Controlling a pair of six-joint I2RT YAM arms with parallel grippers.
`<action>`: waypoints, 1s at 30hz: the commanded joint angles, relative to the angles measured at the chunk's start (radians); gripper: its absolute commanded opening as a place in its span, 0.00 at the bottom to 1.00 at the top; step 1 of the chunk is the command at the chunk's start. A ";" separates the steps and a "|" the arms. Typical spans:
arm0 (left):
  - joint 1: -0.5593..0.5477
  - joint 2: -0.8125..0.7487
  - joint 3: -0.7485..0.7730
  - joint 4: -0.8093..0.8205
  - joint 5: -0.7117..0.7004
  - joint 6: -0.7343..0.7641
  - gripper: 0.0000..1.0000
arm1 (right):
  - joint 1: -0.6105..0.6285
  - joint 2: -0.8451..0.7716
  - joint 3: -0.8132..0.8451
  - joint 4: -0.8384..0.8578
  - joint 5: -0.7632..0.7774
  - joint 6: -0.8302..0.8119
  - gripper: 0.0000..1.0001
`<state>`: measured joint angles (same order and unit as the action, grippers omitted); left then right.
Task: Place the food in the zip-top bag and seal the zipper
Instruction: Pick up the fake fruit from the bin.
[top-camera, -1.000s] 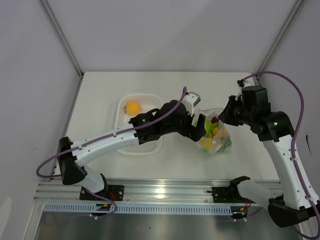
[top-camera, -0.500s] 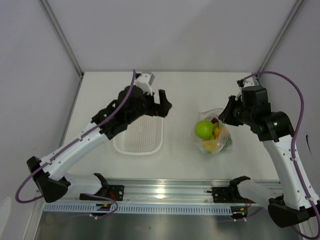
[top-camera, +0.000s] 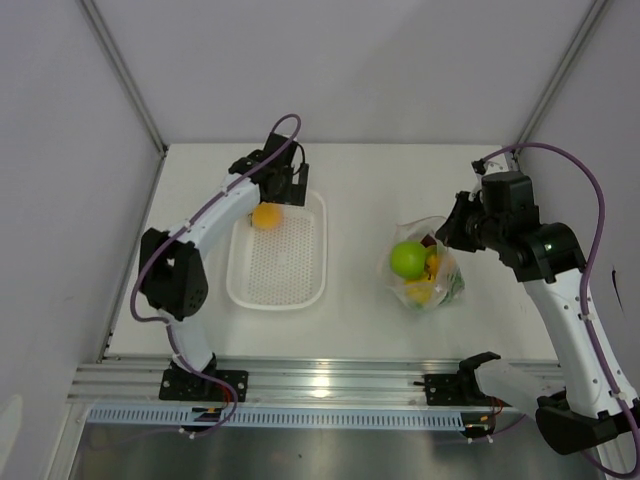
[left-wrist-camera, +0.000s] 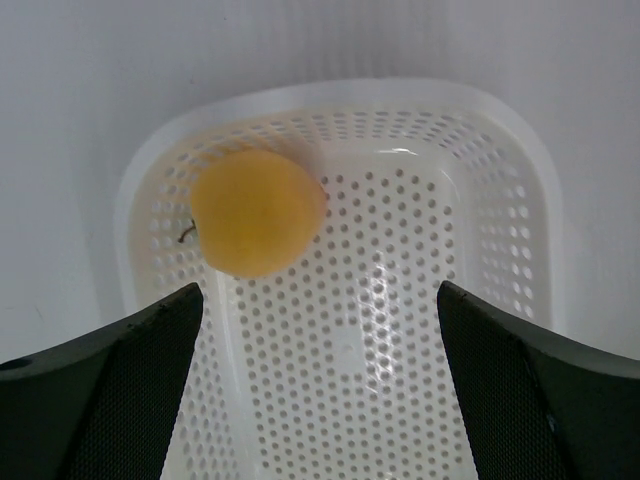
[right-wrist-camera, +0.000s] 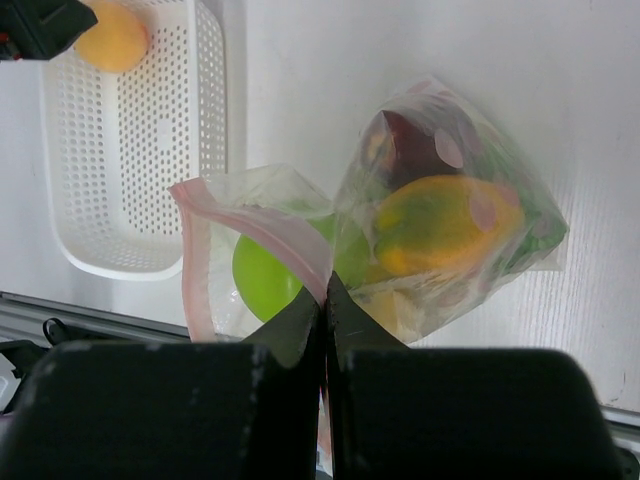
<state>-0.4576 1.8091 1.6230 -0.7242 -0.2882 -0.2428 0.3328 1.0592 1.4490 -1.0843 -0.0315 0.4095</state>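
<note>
An orange-yellow fruit (top-camera: 265, 216) (left-wrist-camera: 258, 212) lies in the far left corner of the white basket (top-camera: 318, 262) (left-wrist-camera: 524, 140). My left gripper (top-camera: 283, 186) (left-wrist-camera: 320, 292) hangs open above that end of the basket, nothing between its fingers (left-wrist-camera: 130, 370). The clear zip-top bag (top-camera: 428, 272) (right-wrist-camera: 455, 215) lies right of the basket with its mouth gaping. A lime-green fruit (top-camera: 407, 259) (right-wrist-camera: 262, 276) sits in the mouth; a dark red apple (right-wrist-camera: 408, 140) and an orange-yellow fruit (right-wrist-camera: 440, 225) lie deeper inside. My right gripper (top-camera: 447, 232) (right-wrist-camera: 325, 292) is shut on the pink zipper (right-wrist-camera: 262, 232) edge.
The basket (right-wrist-camera: 130, 160) holds only the one fruit. White walls with metal posts close in the table at the back and both sides. An aluminium rail (top-camera: 320, 380) runs along the near edge.
My left arm has left the bag's mouth and swung left and back to the basket's far end. The lime-green fruit stays in the bag. The right arm has not moved.
</note>
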 joint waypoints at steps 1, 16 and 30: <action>0.020 0.050 0.116 -0.043 -0.078 0.112 1.00 | 0.002 0.001 -0.012 0.044 0.007 -0.006 0.00; 0.062 0.177 0.051 -0.004 -0.074 0.074 0.98 | 0.002 0.031 -0.032 0.080 -0.008 -0.018 0.00; 0.063 0.260 0.100 -0.035 -0.080 -0.006 0.97 | -0.009 0.022 -0.044 0.080 -0.002 -0.028 0.00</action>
<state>-0.4034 2.0525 1.6600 -0.7513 -0.3389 -0.2241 0.3294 1.0904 1.4059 -1.0351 -0.0353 0.3920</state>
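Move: From the open left hand, the orange fruit in the bin lies about 5 cm ahead, 4 cm to the left and some 11 cm below. The bin's far wall is roughly 5 cm beyond the fruit and its left wall about 6 cm to the fruit's left. The bin's middle lies some 9 cm back from the fruit and 2 cm to its right. From the right hand, the fruit is about 23 cm ahead, 35 cm left and 25 cm down. No clear touch yet: the left hand heads for the orange fruit with fingers still wide open. It first eases about 3 cm forward and 3 cm left with little drop, then sinks to over 9 cm down in all, drawing back a bit, its left side rolling up and fingers tipping down some 10 degrees each. The right hand keeps its pinch on the bag's mouth, settling about 1.5 cm down and 1 cm forward. ##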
